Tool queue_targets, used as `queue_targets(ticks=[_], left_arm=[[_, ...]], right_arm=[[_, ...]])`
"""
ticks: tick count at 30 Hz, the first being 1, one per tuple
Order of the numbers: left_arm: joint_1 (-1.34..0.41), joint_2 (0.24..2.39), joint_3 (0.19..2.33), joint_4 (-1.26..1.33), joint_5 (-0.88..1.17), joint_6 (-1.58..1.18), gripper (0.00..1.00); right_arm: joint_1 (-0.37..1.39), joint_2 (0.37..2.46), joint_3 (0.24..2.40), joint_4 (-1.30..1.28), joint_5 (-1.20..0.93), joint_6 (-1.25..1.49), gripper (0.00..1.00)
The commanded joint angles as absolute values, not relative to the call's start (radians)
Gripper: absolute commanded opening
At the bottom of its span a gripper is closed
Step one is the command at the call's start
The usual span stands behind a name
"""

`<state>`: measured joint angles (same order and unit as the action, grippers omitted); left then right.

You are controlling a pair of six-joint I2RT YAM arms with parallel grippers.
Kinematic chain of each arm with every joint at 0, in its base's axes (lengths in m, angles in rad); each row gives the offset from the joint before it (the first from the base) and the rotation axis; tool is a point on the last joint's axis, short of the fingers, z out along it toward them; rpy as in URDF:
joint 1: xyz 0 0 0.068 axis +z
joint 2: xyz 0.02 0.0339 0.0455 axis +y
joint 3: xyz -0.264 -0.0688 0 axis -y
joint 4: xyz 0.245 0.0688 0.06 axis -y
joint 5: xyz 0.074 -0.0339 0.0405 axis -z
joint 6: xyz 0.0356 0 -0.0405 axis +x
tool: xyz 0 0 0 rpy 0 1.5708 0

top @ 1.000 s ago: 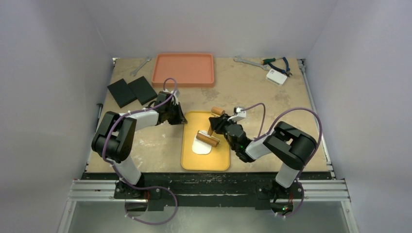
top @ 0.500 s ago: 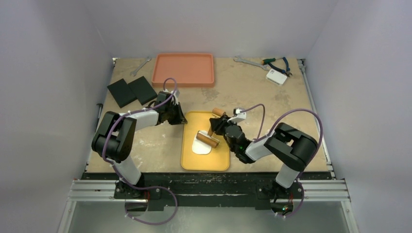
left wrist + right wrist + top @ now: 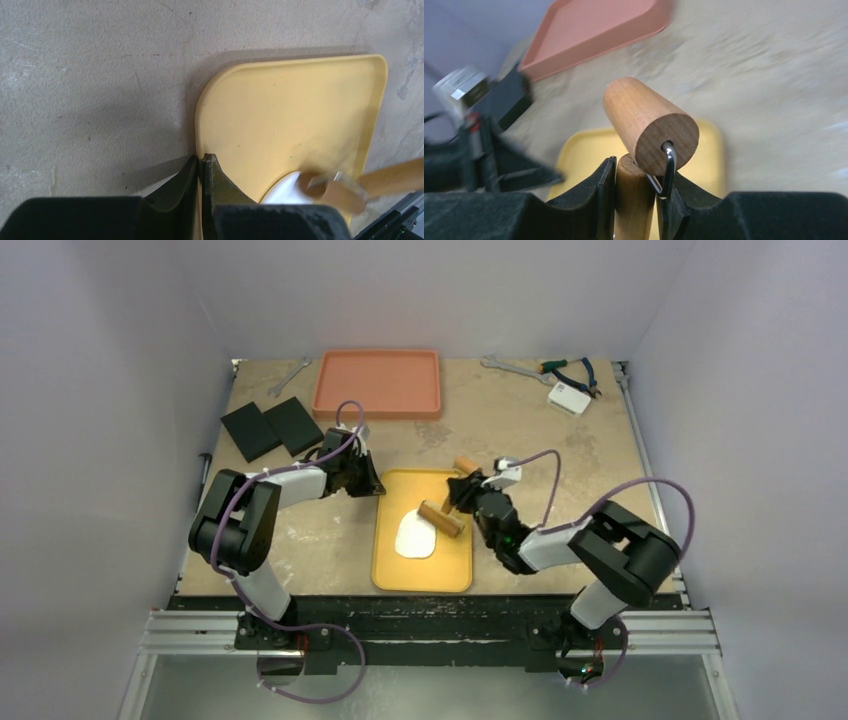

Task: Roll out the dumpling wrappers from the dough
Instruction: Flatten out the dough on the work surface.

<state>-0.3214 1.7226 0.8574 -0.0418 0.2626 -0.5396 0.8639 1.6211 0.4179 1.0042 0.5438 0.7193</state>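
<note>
A flattened white dough [image 3: 414, 538] lies on the yellow tray [image 3: 385, 575]; its edge also shows in the left wrist view, dough [image 3: 285, 191]. My right gripper [image 3: 465, 502] [image 3: 639, 167] is shut on the handle of a wooden roller [image 3: 440, 519] [image 3: 649, 127], held over the tray's far right part, at the dough's far right edge. My left gripper [image 3: 372, 483] [image 3: 202, 159] is shut on the yellow tray's [image 3: 280, 110] far left rim. The dumpling wrapper is the flattened dough.
A pink tray [image 3: 377, 383] sits at the back. Two black blocks [image 3: 270, 428] lie at the far left by a wrench [image 3: 290, 376]. Another wrench [image 3: 510, 367], pliers [image 3: 570, 370] and a white box [image 3: 569, 398] lie at the far right.
My right gripper has carried the roller to the right and a little away, off the dough's middle, so more of the dough shows. The left gripper has stayed on the rim.
</note>
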Motion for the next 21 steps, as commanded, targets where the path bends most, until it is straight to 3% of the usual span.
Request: queue_targets(ticks=[1, 9, 12, 21], left_arm=[[-0.304, 1.782, 0.833, -0.123, 0.178, -0.502, 0.00], [-0.304, 1.778, 0.833, -0.123, 0.170, -0.504, 0.00], [-0.303, 1.778, 0.833, -0.122, 0.170, -0.508, 0.00], [-0.300, 1.781, 0.837, -0.118, 0.192, -0.528, 0.00]], right_arm=[[0.745, 1.516, 0.377, 0.765, 0.630, 0.500, 0.00], [0.733, 1.315, 0.551, 0.644, 0.421, 0.312, 0.00], [0.618, 1.245, 0.667, 0.513, 0.266, 0.288, 0.00], [0.325, 1.363, 1.018, -0.014, -0.081, 0.235, 0.00]])
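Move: The right hand holds the rolling pin by its handle. The dough lies on the yellow tray about 8 cm to this hand's left, 7 cm back and 8 cm below. The pink bin stands about 23 cm ahead and 16 cm left, and the white box some 21 cm ahead and 23 cm right, both around 8 cm lower. For the left hand on the tray rim, the dough is about 8 cm back and 7 cm right. Quickly to the right first, some 5 cm nearly level with a little forward, the right hand carries the rolling pin off the dough, then swings it up about 16 cm while going on forward and right. The hand's left side dips roughly 20 degrees and its grip on the handle stays closed. The left fingers keep still, pinching the tray rim. ##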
